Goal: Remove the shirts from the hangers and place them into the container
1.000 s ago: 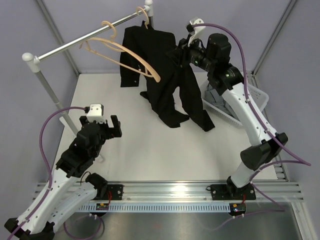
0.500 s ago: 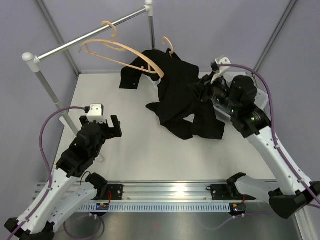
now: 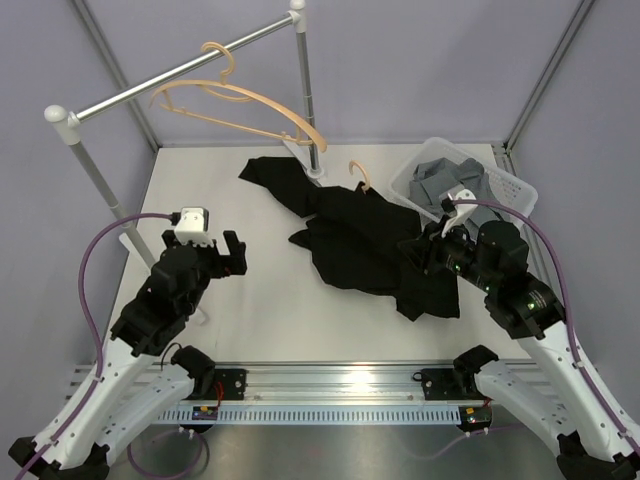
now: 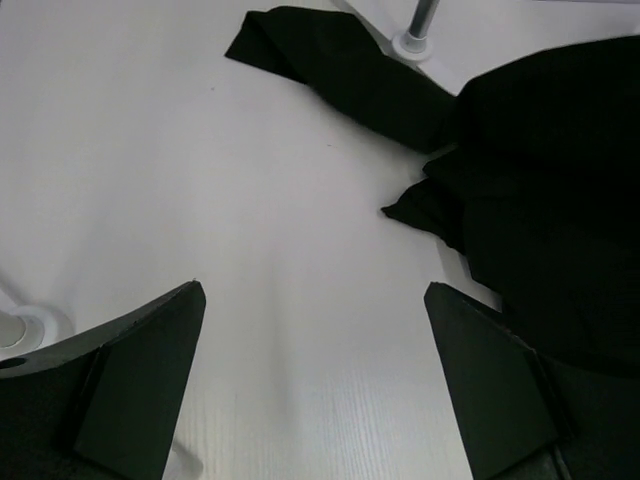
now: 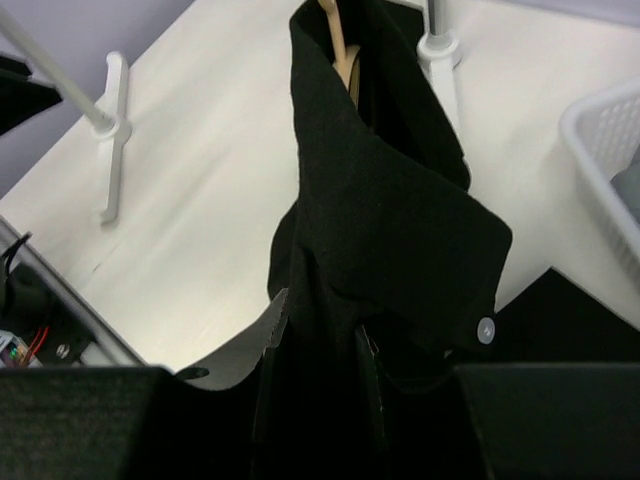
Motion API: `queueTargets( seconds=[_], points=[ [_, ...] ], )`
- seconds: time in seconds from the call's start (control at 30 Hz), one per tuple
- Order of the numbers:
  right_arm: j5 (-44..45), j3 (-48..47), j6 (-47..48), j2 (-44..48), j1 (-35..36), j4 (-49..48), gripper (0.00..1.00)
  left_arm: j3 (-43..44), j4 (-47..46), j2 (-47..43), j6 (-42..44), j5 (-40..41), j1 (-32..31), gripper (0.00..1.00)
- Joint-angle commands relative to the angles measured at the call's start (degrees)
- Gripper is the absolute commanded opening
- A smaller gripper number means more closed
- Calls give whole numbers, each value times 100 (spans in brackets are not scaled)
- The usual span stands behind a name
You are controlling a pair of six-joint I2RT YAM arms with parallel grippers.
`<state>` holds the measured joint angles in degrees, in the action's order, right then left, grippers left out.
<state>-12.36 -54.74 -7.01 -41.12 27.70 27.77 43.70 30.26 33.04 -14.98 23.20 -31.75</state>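
Observation:
The black shirt [image 3: 360, 240] hangs from my right gripper over the table right of centre, one sleeve trailing back toward the rail post. It is still on its tan wooden hanger [image 3: 358, 173], whose hook pokes out at the collar [image 5: 340, 45]. My right gripper [image 3: 418, 252] is shut on the black shirt's cloth [image 5: 390, 200] just below the collar [image 5: 320, 340]. The grey shirt [image 3: 450, 180] lies in the white container [image 3: 520, 185] at the back right. A second, bare hanger [image 3: 250, 105] hangs on the rail. My left gripper [image 3: 210, 258] hovers open over bare table [image 4: 315, 300], left of the black shirt [image 4: 550, 200].
The grey metal rail [image 3: 170, 78] runs across the back left on white posts. One post base [image 3: 315, 170] stands beside the shirt's sleeve [image 4: 415, 42]. A white stand foot [image 5: 110, 140] lies at the left. The container's rim [image 5: 605, 150] is close on the right.
My right arm has pulled the black shirt and its hanger off the rail, down and toward the near right; the shirt now hangs from my right gripper over the table. The left arm has not moved.

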Motion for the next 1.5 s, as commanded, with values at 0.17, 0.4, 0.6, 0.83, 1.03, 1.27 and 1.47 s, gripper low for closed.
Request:
queueTargets(
  seconds=[0.17,0.4,0.6,0.83,1.03,1.27,1.47],
  points=[
    [-1259,209,-293,70,42,-113,0,1085,-468,605,-610,-1686,19,99],
    [-1612,376,-556,-439,366,-886,0,2063,-626,1529,-1050,-2584,-270,99],
    [-1550,254,-653,-914,631,-1309,0,2485,-828,2031,-1261,-2453,-894,94],
    [-1717,113,-767,-1117,736,-1590,0,2608,-1092,2540,-1472,-1864,-1474,85],
    [-1840,86,-837,-1117,736,-1652,0,2582,-1259,2813,-1473,-1424,-1580,81],
    [-1919,139,-881,-1056,745,-1678,0,2591,-1531,3068,-1165,-1055,-1580,77],
    [-1972,183,-943,-1012,754,-1757,0,2529,-1971,3174,-936,-1002,-1580,70]
  ],
)
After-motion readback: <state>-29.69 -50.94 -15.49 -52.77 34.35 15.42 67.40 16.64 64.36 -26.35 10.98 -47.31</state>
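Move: The hook of the hanger in the black shirt stands about 33 cm to the right of the open left hand, 15 cm ahead and a few centimetres higher. From the right hand, which still grips the shirt, it lies some 16 cm ahead and 12 cm left, nearly level. The rack's far post foot is about 24 cm ahead of the left hand, 24 right, 23 below; the container sits roughly 22 cm ahead of the right hand, 18 right, 25 below. The hanger hook is brought round to the left hand: the right keeps its pinch on the shirt, carries it some 9 cm left and slightly down, and turns about 20 degrees counter-clockwise. The left hand sweeps about 19 cm right, first rising some 10 cm, then easing slightly down and forward to the hook, yawing clockwise, its left side dipping, fingers part-closing without gripping. ##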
